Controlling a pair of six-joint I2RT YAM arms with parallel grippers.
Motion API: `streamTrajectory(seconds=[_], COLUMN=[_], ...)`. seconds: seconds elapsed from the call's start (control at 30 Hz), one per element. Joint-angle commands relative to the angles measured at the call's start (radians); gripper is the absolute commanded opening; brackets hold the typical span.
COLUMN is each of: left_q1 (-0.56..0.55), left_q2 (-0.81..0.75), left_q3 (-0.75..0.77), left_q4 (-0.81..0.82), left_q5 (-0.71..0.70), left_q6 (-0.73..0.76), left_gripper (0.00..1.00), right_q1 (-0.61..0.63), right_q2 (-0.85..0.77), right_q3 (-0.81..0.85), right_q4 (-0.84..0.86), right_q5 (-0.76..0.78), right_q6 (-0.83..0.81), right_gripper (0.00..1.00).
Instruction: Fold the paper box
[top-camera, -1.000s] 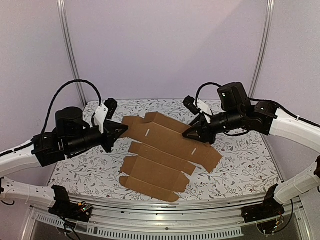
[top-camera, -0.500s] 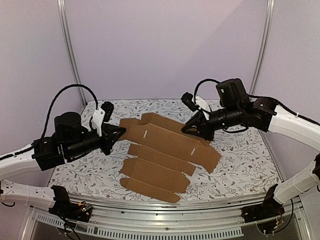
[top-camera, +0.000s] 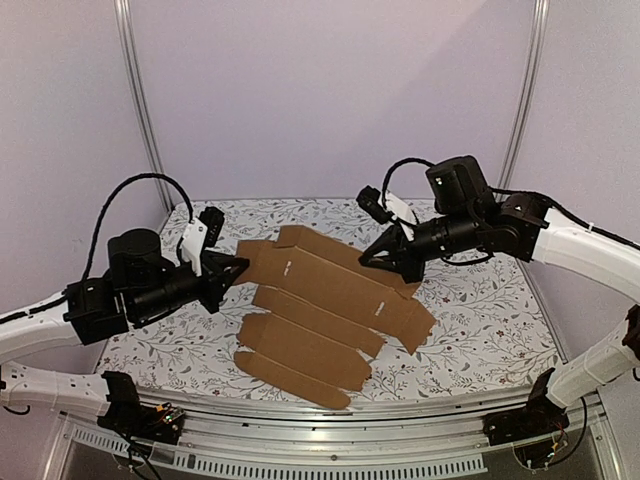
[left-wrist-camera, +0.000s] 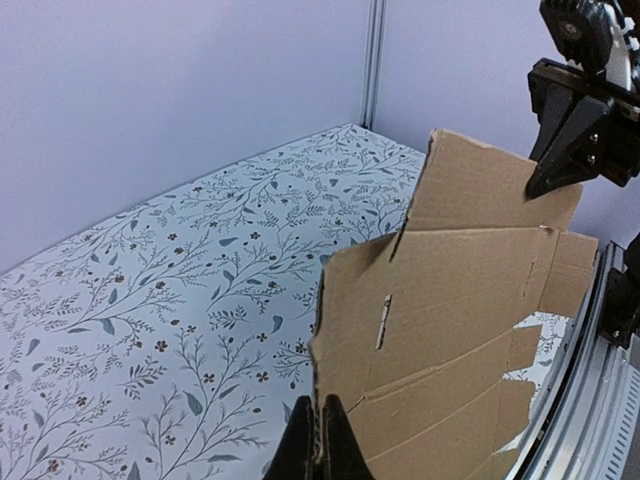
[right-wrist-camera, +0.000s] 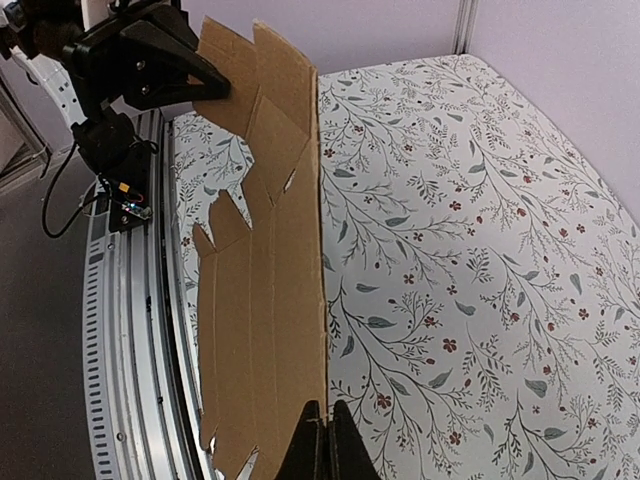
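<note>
The paper box (top-camera: 320, 300) is a flat brown cardboard sheet with flaps and slots, held off the floral table between both arms. My left gripper (top-camera: 240, 266) is shut on the sheet's left edge; the left wrist view shows its black fingertips (left-wrist-camera: 305, 440) pinching the paper box (left-wrist-camera: 460, 290). My right gripper (top-camera: 367, 258) is shut on the far right edge, and in the right wrist view its fingertips (right-wrist-camera: 343, 445) clamp the paper box (right-wrist-camera: 265, 300) at its long straight edge. The sheet's near half hangs toward the table's front.
The floral tablecloth (top-camera: 470, 330) covers the table. A metal rail (top-camera: 330, 420) runs along the near edge, with the arm bases at both front corners. Pale walls with upright posts (top-camera: 140, 100) close in the back and sides.
My right gripper has closed on the cardboard's far edge and shifted left and slightly up. The left gripper and the sheet have moved a little left; the sheet's near flaps hang lower.
</note>
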Motion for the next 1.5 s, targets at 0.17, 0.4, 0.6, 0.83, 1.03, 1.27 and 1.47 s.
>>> streamTrajectory(seconds=[0.17, 0.4, 0.6, 0.83, 1.03, 1.27, 1.47], left_q1=[0.017, 0.017, 0.017, 0.017, 0.017, 0.018, 0.026], left_q2=[-0.025, -0.057, -0.083, -0.07, -0.022, 0.062, 0.148], left_q3=[-0.031, -0.061, -0.067, -0.085, -0.111, -0.087, -0.023], left_q4=[0.015, -0.006, -0.043, -0.089, -0.02, 0.007, -0.004], left_q5=[-0.055, -0.143, -0.189, -0.224, -0.123, -0.09, -0.109], left_q6=[-0.048, -0.092, -0.11, -0.16, -0.218, -0.226, -0.231], left_gripper=[0.12, 0.41, 0.57, 0.61, 0.61, 0.61, 0.62], right_q1=[0.02, 0.021, 0.024, 0.025, 0.048, 0.096, 0.124], right_q2=[0.031, 0.084, 0.144, 0.204, 0.259, 0.278, 0.278], right_q3=[0.041, 0.08, 0.086, 0.084, 0.046, -0.071, -0.146], right_q4=[-0.082, -0.112, -0.089, -0.03, 0.062, 0.189, 0.265], right_q5=[0.092, 0.225, 0.259, 0.306, 0.371, 0.44, 0.482], right_q6=[-0.058, -0.142, -0.302, -0.427, -0.436, -0.476, -0.507], right_gripper=[0.0, 0.0, 0.0, 0.0, 0.0, 0.0, 0.0])
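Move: Both hands hold the unfolded paper box by its far, upper edge, the left at its left end and the right some 25 cm to that hand's right. The box's middle hangs about 14 cm right of the left hand, 4 cm nearer the base and 11 cm lower. From the right hand the box's middle is roughly 11 cm left, 4 cm back and 11 cm below, and the lower panel 15 cm left, 7 cm back and 20 cm down. The left fingers open and let go of the box's end flap, backing off about 4 cm to the left before sinking some 7 cm beside it and drifting partly back right. The right keeps its pinch on the far edge, carrying it forward about 5 cm and lowering it some 13 cm towards the table, its fingers tipping steeper downward. ##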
